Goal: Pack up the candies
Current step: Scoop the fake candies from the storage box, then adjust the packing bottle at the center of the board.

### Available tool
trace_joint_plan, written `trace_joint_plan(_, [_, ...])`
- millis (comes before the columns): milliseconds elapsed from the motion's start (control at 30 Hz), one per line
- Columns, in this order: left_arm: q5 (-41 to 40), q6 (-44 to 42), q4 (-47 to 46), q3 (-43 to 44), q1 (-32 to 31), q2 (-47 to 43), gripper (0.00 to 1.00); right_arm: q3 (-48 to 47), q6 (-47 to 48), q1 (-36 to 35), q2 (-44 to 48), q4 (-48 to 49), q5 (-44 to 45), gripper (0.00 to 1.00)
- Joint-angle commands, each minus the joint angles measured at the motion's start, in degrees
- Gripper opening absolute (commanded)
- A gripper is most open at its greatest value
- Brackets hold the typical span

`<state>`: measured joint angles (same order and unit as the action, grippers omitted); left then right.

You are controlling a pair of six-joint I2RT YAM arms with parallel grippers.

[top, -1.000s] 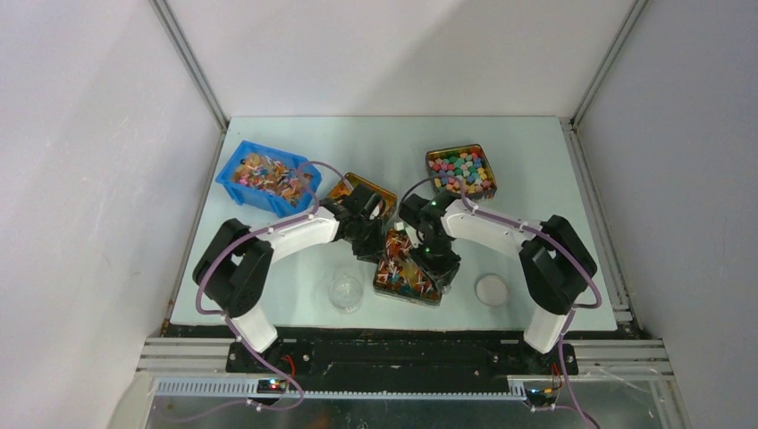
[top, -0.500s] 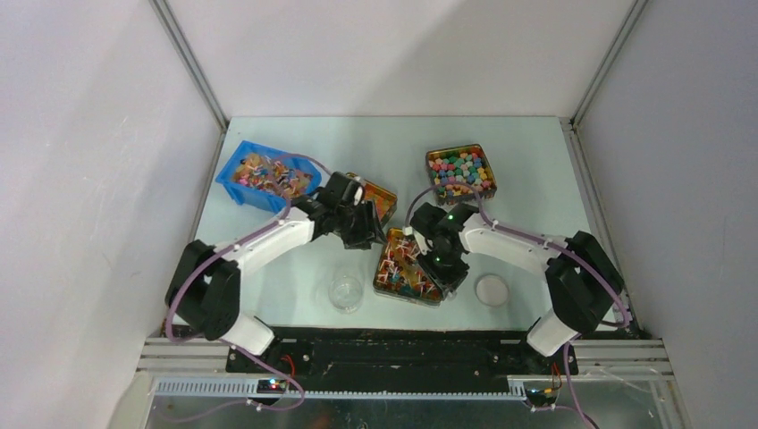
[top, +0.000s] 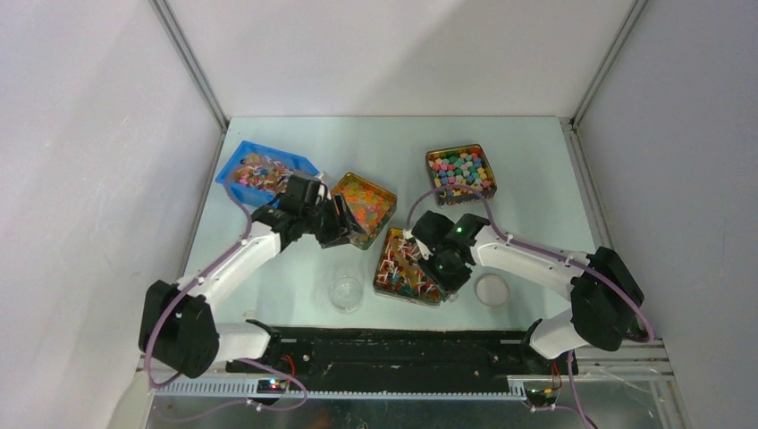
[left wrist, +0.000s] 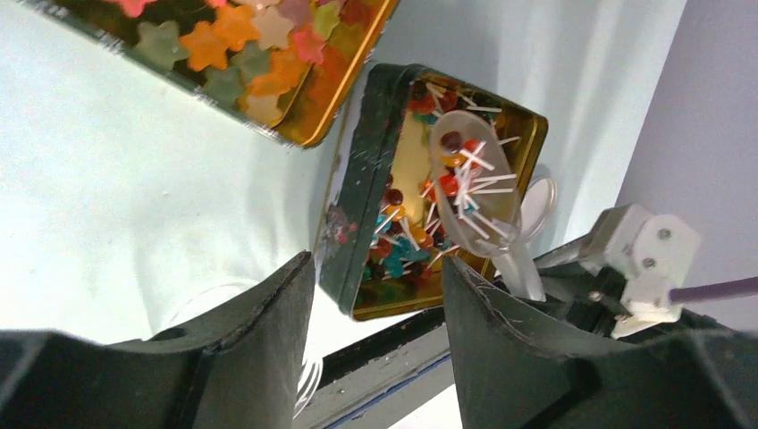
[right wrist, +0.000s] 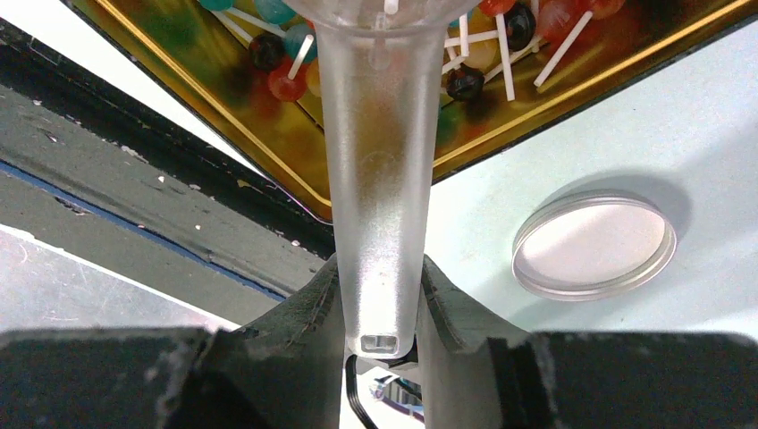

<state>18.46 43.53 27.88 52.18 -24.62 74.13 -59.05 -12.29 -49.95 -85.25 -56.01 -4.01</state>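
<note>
The candies (top: 400, 269) are tiny lollipops with white sticks, lying in a gold-lined tin (top: 391, 288) near the front middle of the table. My right gripper (top: 444, 268) is over the tin's right side. In the right wrist view it (right wrist: 380, 268) is shut on the handle of a clear plastic scoop (right wrist: 375, 179). The scoop bowl (left wrist: 469, 170) holds several candies (left wrist: 450, 185) above the tin (left wrist: 362, 206). My left gripper (top: 344, 223) stands open and empty to the upper left of the tin, and its (left wrist: 377, 268) fingers frame the tin from a distance.
A clear jar (top: 346, 292) stands left of the tin, and its round lid (top: 492, 290) lies to the right. A tin of star sweets (top: 366, 198), a blue bin (top: 234, 170) and a tin of cube sweets (top: 460, 172) sit further back.
My left gripper has opened and drawn back up and to the left, away from the lollipop tin's edge. The right gripper has stayed about where it was over the tin with the scoop.
</note>
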Motion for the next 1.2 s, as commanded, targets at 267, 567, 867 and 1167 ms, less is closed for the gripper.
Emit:
trace_joint_plan(267, [0.3, -2.8, 8.9, -9.6, 3.3, -13.7, 0.60, -1.6, -5.3, -2.6, 5.1, -2.4, 3.1, 0.00])
trace_joint_plan(567, [-7.1, -3.8, 21.0, -11.5, 3.2, -18.9, 0.57, -1.6, -6.4, -4.0, 7.4, -5.8, 3.9, 0.00])
trace_joint_plan(867, [-9.3, -3.8, 23.3, -13.1, 1.9, -19.0, 0.48, -1.7, -6.8, -4.5, 7.7, -6.0, 3.3, 0.00])
trace_joint_plan(1167, [-8.5, -1.7, 18.3, -15.8, -1.6, -16.2, 0.34, -2.2, -6.8, -4.8, 7.7, -6.3, 3.1, 0.00])
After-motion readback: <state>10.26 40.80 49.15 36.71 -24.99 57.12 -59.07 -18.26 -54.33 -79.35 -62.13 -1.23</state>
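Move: The clear jar stands about 13 cm back from my left hand, some 3 cm to its left and 9 cm lower. The gummy tin lies about 5 cm ahead and straight in line. The lollipop tin is 8 cm back and 11 cm right, both some 11 cm below. From my right hand, which holds the loaded scoop, the jar is about 23 cm left and level fore-and-aft; the lollipop tin is 8 cm left and 5 cm ahead, the white lid 10 cm right and 1 cm ahead. I draw my left hand back about 12 cm and some 8 cm left, sinking about 7 cm, away from the gummy tin and in beside the jar's left side; its fingers tip some 20 degrees steeper down and close partway near the rim. Meanwhile my right hand keeps its grip on the scoop handle and eases back and up, 2 to 3 cm each. ##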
